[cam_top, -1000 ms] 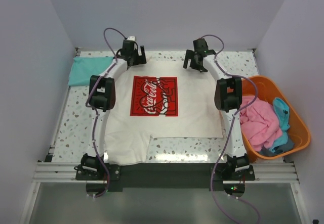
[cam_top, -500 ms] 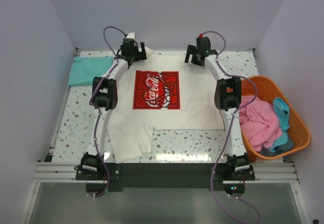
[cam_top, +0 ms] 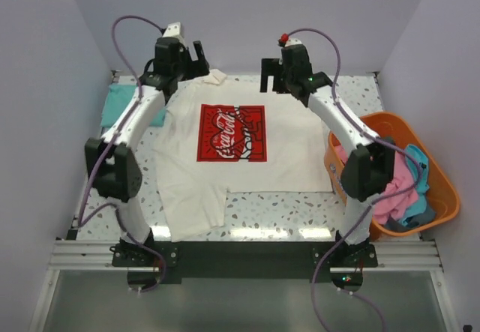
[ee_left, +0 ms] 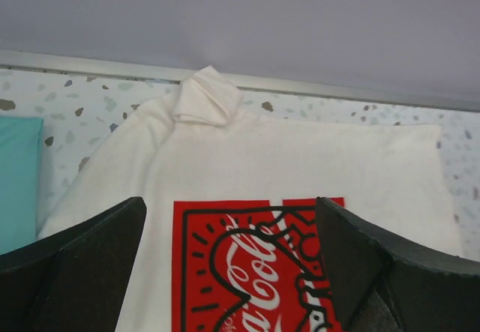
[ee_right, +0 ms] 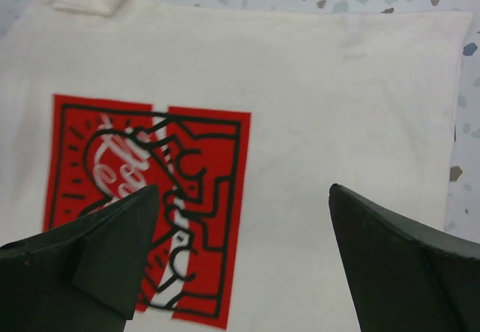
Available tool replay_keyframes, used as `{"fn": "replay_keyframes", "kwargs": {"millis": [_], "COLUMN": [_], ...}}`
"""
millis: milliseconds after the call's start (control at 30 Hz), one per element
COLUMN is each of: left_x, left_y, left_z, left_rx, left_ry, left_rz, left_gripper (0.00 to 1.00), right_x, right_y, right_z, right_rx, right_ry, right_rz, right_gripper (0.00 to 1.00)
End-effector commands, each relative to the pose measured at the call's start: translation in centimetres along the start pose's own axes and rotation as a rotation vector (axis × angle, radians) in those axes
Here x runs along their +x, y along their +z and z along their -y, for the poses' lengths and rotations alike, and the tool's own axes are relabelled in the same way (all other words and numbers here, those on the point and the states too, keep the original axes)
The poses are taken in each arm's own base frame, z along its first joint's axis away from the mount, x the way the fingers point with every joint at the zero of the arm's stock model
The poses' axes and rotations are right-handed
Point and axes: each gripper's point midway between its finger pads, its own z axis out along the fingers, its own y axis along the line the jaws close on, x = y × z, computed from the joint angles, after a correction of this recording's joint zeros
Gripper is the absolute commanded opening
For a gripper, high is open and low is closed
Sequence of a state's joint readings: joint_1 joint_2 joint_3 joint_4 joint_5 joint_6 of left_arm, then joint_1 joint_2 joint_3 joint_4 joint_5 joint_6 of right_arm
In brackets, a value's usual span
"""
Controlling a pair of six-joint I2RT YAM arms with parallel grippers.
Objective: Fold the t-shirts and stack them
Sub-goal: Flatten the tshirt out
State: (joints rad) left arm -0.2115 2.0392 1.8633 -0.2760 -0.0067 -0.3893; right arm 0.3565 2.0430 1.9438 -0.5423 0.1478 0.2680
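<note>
A large cream t-shirt (cam_top: 285,160) lies spread on the table, red square print (cam_top: 232,133) facing up. A small bunched fold (ee_left: 206,96) sits at its far edge. My left gripper (cam_top: 196,58) hovers open above the shirt's far left corner. My right gripper (cam_top: 271,77) hovers open above its far right part. Nothing is between the fingers of either gripper (ee_left: 232,219) (ee_right: 244,187); only the cloth and the print show below them. A teal t-shirt (cam_top: 114,106) lies at the far left, partly behind my left arm. Pink (cam_top: 391,197) and blue (cam_top: 420,168) t-shirts lie in the basket.
An orange plastic basket (cam_top: 444,197) stands at the right table edge, close to my right arm's elbow. Speckled tabletop (cam_top: 270,212) shows in front of the cream shirt. Walls enclose the back and both sides.
The cream shirt slid toward the far edge and its far-left part bunched. Both arms then rose and swung outward, and the grippers lifted off the cloth, still open.
</note>
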Motion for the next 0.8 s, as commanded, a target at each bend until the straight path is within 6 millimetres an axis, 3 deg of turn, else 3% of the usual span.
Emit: {"fn": "replay_keyframes", "kwargs": {"millis": [0, 33, 67, 100, 133, 233, 267, 300, 333, 367, 433, 467, 533, 600, 767], "left_x": [1.5, 1.3, 6.4, 8.0, 11.0, 15.1, 19.6, 20.4, 24.3, 25.8, 28.2, 31.1, 33.9, 37.1, 39.5], "left_y": [-9.9, -13.2, -14.1, -15.6, -18.3, -23.4, -24.7, -26.5, -28.0, -29.0, -31.0, -32.3, -33.8, -34.6, -35.6], "left_z": [1.7, 2.5, 2.5, 2.9, 3.1, 3.4, 3.8, 4.0, 3.2, 3.1, 2.8, 2.8, 3.0, 1.6, -1.3], "left_rx": [-0.079, -0.059, -0.068, -0.066, -0.075, -0.071, -0.031, -0.006, -0.019, -0.002, -0.001, 0.028, 0.042, 0.000, -0.110], "left_ry": [-0.063, -0.066, -0.043, -0.055, -0.029, -0.084, -0.033, -0.069, -0.025, -0.018, -0.042, 0.013, 0.048, 0.094, 0.184], "left_rz": [-0.010, 0.017, -0.072, -0.087, -0.118, -0.154, -0.249, -0.252, -0.340, -0.380, -0.431, -0.506, -0.579, -0.668, -0.741], "left_gripper": [1.00, 1.00, 1.00, 1.00, 1.00, 1.00, 1.00, 1.00, 1.00, 1.00, 1.00, 1.00, 1.00, 1.00, 0.95], "right_x": [1.4, 2.9, 5.3, 6.5, 9.6, 11.1, 12.9, 12.8, 13.4, 14.6, 14.9, 15.6, 15.9, 16.9, 18.1], "right_y": [-7.7, -8.5, -9.8, -10.4, -10.4, -12.9, -12.9, -14.0, -14.4, -14.5, -15.4, -15.6, -16.2, -16.2, -16.5], "right_z": [-1.8, -2.3, -1.5, -1.6, -1.2, -0.8, -0.1, 0.2, 0.9, 1.5, 1.9, 2.3, 2.7, 3.3, 4.4], "right_rx": [-0.033, -0.046, -0.043, -0.047, -0.039, -0.053, -0.030, -0.032, -0.010, 0.010, 0.010, 0.018, 0.025, 0.045, 0.083], "right_ry": [0.053, 0.069, 0.091, 0.137, 0.137, 0.182, 0.191, 0.197, 0.193, 0.192, 0.195, 0.194, 0.201, 0.200, 0.201], "right_rz": [0.050, 0.029, 0.000, -0.019, -0.074, -0.058, -0.085, -0.068, -0.079, -0.095, -0.084, -0.094, -0.087, -0.098, -0.109], "right_gripper": [0.99, 0.98, 0.99, 0.99, 0.99, 0.99, 0.99, 0.99, 0.99, 0.99, 0.99, 0.99, 0.99, 0.99, 0.99]}}
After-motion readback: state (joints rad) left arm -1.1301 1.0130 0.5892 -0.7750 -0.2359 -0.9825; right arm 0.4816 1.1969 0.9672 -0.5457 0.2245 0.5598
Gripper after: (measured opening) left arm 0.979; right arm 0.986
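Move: The shirt's loose near-left flap, still unflattened, lies about 46 cm back from the left hand, 2 cm left and 19 below. Closer to that hand's way at the same level, the red print is some 15 cm back and 9 right; the bunched cloth at the far edge is 13 ahead and 2 right. From the right hand the flap is roughly 41 cm back, 25 left, 17 below; the shirt's near-right corner is 33 back and 15 right. The shirt's near-left flap is what the left hand comes back for: about 50 cm towards the base over the shirt, rising some 10 cm at first and then sinking well below its starting height, fingers wide and tipping some 35 degrees further down. The right hand, also open, draws back about 23 cm towards the near hem, up a little and then lower, edging right at the end. ##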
